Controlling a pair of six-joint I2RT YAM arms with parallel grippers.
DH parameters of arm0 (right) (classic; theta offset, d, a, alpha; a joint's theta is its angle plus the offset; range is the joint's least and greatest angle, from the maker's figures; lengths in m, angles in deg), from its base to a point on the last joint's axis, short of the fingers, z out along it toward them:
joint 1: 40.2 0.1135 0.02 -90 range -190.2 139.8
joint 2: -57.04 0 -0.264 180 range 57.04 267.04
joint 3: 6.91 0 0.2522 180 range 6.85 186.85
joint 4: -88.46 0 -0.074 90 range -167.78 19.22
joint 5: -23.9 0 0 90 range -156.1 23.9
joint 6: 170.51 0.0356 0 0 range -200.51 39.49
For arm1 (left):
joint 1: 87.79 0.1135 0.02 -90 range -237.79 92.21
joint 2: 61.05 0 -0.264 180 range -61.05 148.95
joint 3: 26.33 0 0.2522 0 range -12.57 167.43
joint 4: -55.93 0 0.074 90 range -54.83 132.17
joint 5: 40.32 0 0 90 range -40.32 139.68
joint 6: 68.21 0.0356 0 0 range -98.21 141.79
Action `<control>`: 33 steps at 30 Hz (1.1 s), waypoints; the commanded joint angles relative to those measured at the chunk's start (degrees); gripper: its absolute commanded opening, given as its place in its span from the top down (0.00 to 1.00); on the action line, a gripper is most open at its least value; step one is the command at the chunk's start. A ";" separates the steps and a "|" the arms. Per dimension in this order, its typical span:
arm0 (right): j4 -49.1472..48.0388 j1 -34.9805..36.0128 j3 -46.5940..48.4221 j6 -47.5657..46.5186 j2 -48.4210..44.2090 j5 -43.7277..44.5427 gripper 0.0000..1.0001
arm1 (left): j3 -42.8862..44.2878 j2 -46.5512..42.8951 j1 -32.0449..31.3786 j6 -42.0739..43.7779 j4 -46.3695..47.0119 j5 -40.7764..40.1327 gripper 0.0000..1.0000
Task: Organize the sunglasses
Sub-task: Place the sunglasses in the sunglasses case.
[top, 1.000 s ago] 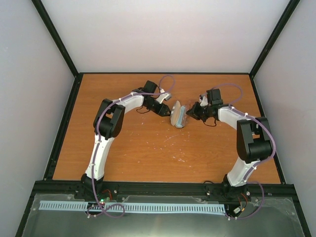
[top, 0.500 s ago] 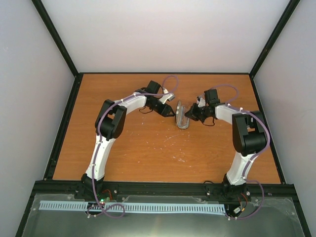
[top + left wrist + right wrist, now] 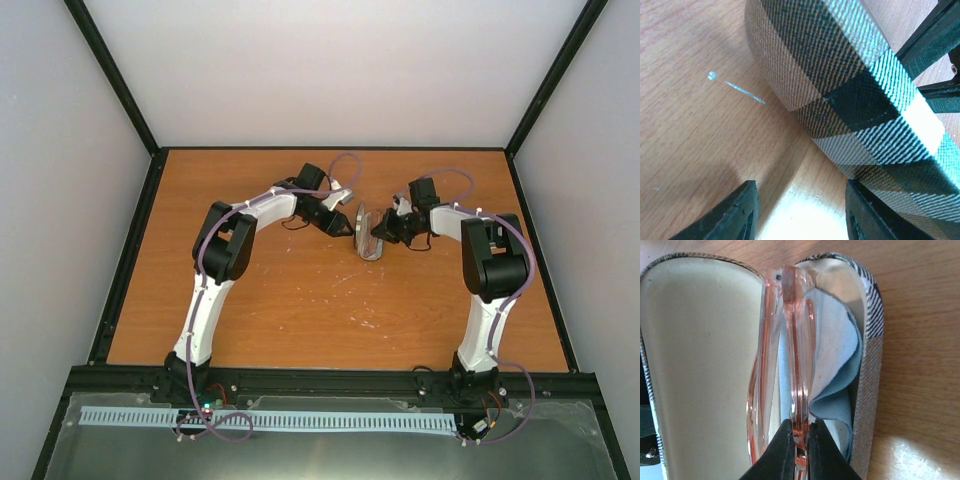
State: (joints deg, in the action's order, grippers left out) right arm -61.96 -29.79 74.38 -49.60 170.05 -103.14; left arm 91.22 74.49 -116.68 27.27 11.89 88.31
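The sunglasses (image 3: 790, 355), pinkish and see-through with arms folded, stand on edge inside the open checked case (image 3: 871, 340). My right gripper (image 3: 799, 432) is shut on their near end. The case's cream lid (image 3: 700, 365) lies open to the left, and a pale blue cloth (image 3: 835, 370) is bunched in the right half. From above, the case (image 3: 368, 236) sits mid-table between both grippers. My left gripper (image 3: 802, 212) is open on the case's outer side (image 3: 855, 90). Its right finger (image 3: 865, 215) rests against the case, and only table shows between the jaws.
Black parts of the right gripper (image 3: 940, 60) show past the case in the left wrist view. The wooden table (image 3: 300, 300) has a black frame (image 3: 130, 260) round it and pale walls behind. Small white scuffs (image 3: 742, 91) mark the wood.
The right arm has folded in toward the left, bringing its gripper closer over the case. The case now looks narrower from above. The left gripper shifted slightly right against it.
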 commanded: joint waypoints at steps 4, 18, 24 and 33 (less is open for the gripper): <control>1.60 -0.48 1.71 -2.81 1.26 -0.56 0.94 | 1.86 -2.30 -0.73 0.25 -0.08 -0.40 0.51; 8.07 -0.66 5.06 -5.75 -1.28 2.85 0.78 | 1.79 -1.95 -1.08 0.32 -0.08 -0.36 0.51; 11.11 -0.66 7.21 -6.73 -2.75 5.14 0.72 | 1.83 -2.04 -1.17 0.32 -0.04 -0.40 0.51; 12.88 -0.66 8.59 -7.71 -4.28 7.78 0.79 | 1.72 -1.95 -1.42 0.34 0.08 -0.43 0.52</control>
State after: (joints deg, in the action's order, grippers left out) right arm -50.09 -30.31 81.75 -56.37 168.02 -96.47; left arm 91.22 74.49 -117.18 27.29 11.89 87.57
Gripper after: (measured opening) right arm 0.268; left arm 0.484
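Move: My right hand holds the folded sunglasses on edge, already over the open sunglasses case. The middle of the case's tray is about 2 cm below that hand, about 1 cm back and 1 cm left, with the blue cloth lying in it there. The raised lid stands some 4 cm to the hand's left, level ahead. From my left hand, outside the lid, the tray's middle is about 5 cm right, 1 cm back and 2 cm down. I open my right fingers about a quarter of the way over the tray and let go of the sunglasses. While they spread, I ease the hand right, away from the lid, then lift clear, ending some 2.5 cm up and 2 cm right, tipping the fingers about 10 degrees steeper. My left hand stays half-open against the lid's outer side. ##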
